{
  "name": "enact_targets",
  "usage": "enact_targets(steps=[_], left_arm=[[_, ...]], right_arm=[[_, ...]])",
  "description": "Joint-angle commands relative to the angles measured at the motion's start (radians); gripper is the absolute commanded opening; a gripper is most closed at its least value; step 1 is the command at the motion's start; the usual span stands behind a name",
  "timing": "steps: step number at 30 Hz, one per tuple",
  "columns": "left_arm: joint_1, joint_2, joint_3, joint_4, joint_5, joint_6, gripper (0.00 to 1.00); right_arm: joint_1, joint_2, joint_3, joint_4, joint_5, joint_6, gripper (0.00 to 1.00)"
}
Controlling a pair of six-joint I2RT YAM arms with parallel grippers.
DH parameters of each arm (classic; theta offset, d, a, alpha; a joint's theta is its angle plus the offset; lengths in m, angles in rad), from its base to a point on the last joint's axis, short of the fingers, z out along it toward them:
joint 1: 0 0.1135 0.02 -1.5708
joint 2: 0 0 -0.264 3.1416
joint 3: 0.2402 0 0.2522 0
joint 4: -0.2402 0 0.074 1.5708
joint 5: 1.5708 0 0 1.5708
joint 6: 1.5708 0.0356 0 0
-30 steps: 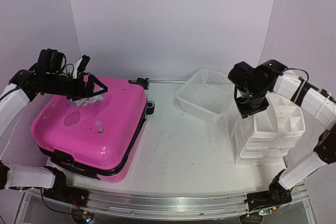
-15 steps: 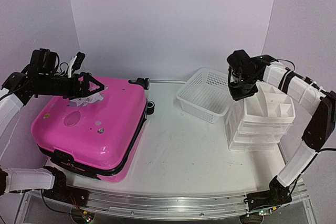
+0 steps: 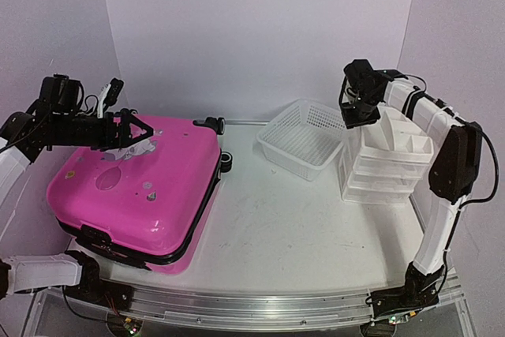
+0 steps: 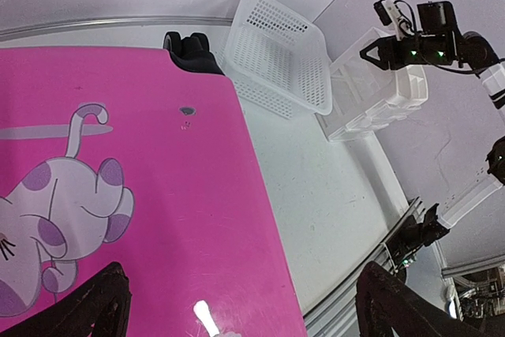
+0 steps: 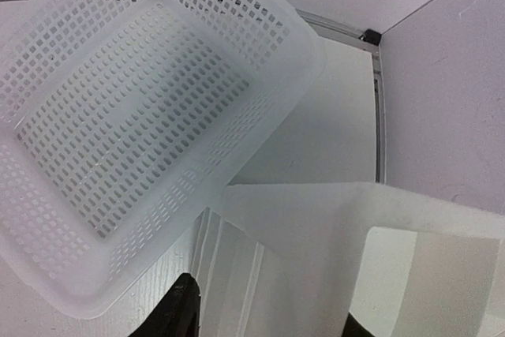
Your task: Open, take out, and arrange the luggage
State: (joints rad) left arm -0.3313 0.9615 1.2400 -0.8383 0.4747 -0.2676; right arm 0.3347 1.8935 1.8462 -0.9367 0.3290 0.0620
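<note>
The luggage (image 3: pixel 134 187) is a hot-pink hard-shell suitcase lying flat and closed on the left of the table, with a white cartoon animal print (image 4: pixel 71 211) on its lid. My left gripper (image 3: pixel 138 130) hovers open over its far left part; in the left wrist view the left gripper (image 4: pixel 245 305) has only pink shell between its fingers (image 4: pixel 99 301). My right gripper (image 3: pixel 357 121) sits at the back right, partly open around the upper corner of the white drawer organizer (image 3: pixel 387 167). In the right wrist view the right gripper (image 5: pixel 264 321) straddles the organizer's wall (image 5: pixel 316 242).
A white mesh basket (image 3: pixel 304 144) stands tilted against the organizer's left side, also in the right wrist view as basket (image 5: pixel 118 116). Black suitcase wheels (image 3: pixel 211 124) point to the back. The wall corner and table rail (image 5: pixel 377 116) lie close behind the organizer.
My right gripper has moved back and left, drawing the drawer organizer with it toward the back wall; the basket shifted slightly left. My left gripper drifted a little left over the suitcase.
</note>
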Motion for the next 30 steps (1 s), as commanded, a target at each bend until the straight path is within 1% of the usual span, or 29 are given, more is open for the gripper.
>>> enact_targets(steps=[1,4,8,10,12,14,15,16,18,19,20,22,23,27,30], left_arm=[[-0.003,0.016,0.002,-0.021,-0.037,0.002,0.99],[-0.004,0.079,0.048,-0.066,-0.086,0.024,0.99],[0.016,0.161,0.163,-0.148,-0.254,0.069,0.99],[0.091,0.204,0.218,-0.184,-0.279,0.077,0.99],[0.203,0.248,0.267,-0.213,-0.259,0.084,1.0],[0.247,0.296,0.328,-0.253,-0.401,0.066,0.99],[0.265,0.316,0.352,-0.263,-0.47,0.054,1.0],[0.293,0.336,0.365,-0.262,-0.519,0.021,1.0],[0.38,0.353,0.386,-0.262,-0.518,-0.026,0.99],[0.409,0.358,0.39,-0.253,-0.515,-0.038,1.0],[0.433,0.362,0.387,-0.235,-0.538,-0.046,0.99],[0.468,0.386,0.383,-0.23,-0.518,-0.045,0.99],[0.479,0.397,0.374,-0.23,-0.514,-0.043,0.99],[0.486,0.402,0.293,-0.229,-0.522,-0.039,0.99],[0.488,0.395,0.237,-0.22,-0.512,-0.041,0.99]], right_arm=[[0.01,-0.037,0.082,-0.192,-0.048,0.026,0.54],[0.047,-0.109,0.085,-0.263,-0.027,0.025,0.73],[0.178,-0.177,0.095,-0.335,0.086,-0.01,0.93],[0.244,-0.188,0.112,-0.377,0.082,0.0,0.98],[0.308,-0.191,0.125,-0.406,0.031,0.038,0.98],[0.375,-0.195,0.107,-0.39,-0.087,0.1,0.98],[0.41,-0.194,0.089,-0.358,-0.147,0.128,0.98],[0.444,-0.193,0.06,-0.301,-0.242,0.184,0.98],[0.479,-0.185,-0.005,-0.16,-0.426,0.289,0.98],[0.486,-0.187,-0.052,-0.061,-0.507,0.358,0.98],[0.492,-0.189,-0.106,0.091,-0.575,0.436,0.98],[0.498,-0.182,-0.198,0.346,-0.72,0.582,0.98],[0.5,-0.17,-0.214,0.421,-0.752,0.635,0.98],[0.513,-0.113,-0.204,0.552,-0.784,0.747,0.98],[0.533,-0.063,-0.216,0.691,-0.811,0.87,0.98]])
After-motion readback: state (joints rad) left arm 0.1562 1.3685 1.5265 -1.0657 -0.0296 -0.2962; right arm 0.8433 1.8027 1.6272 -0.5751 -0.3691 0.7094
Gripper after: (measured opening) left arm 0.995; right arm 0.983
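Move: The pink suitcase lies with its middle almost straight below the left hand, about 23 cm down. From the right hand it is some 61 cm to the left, 23 cm back and 11 cm lower. The right fingers still straddle the left wall of the white drawer box, whose middle is about 13 cm right, 2 cm back and 11 cm down; the white basket sits 14 cm left, 8 cm ahead and 17 cm below. The right fingers open wide and come free of the drawer box's left wall. The hand draws back, lifts about 6 cm, then swings some 30 cm left and sinks again, rolling its left side up about 50 degrees towards the suitcase's right flank. The open left hand dips, then sweeps left and forward to the suitcase's far-left part, turning about 50 degrees counter-clockwise. ##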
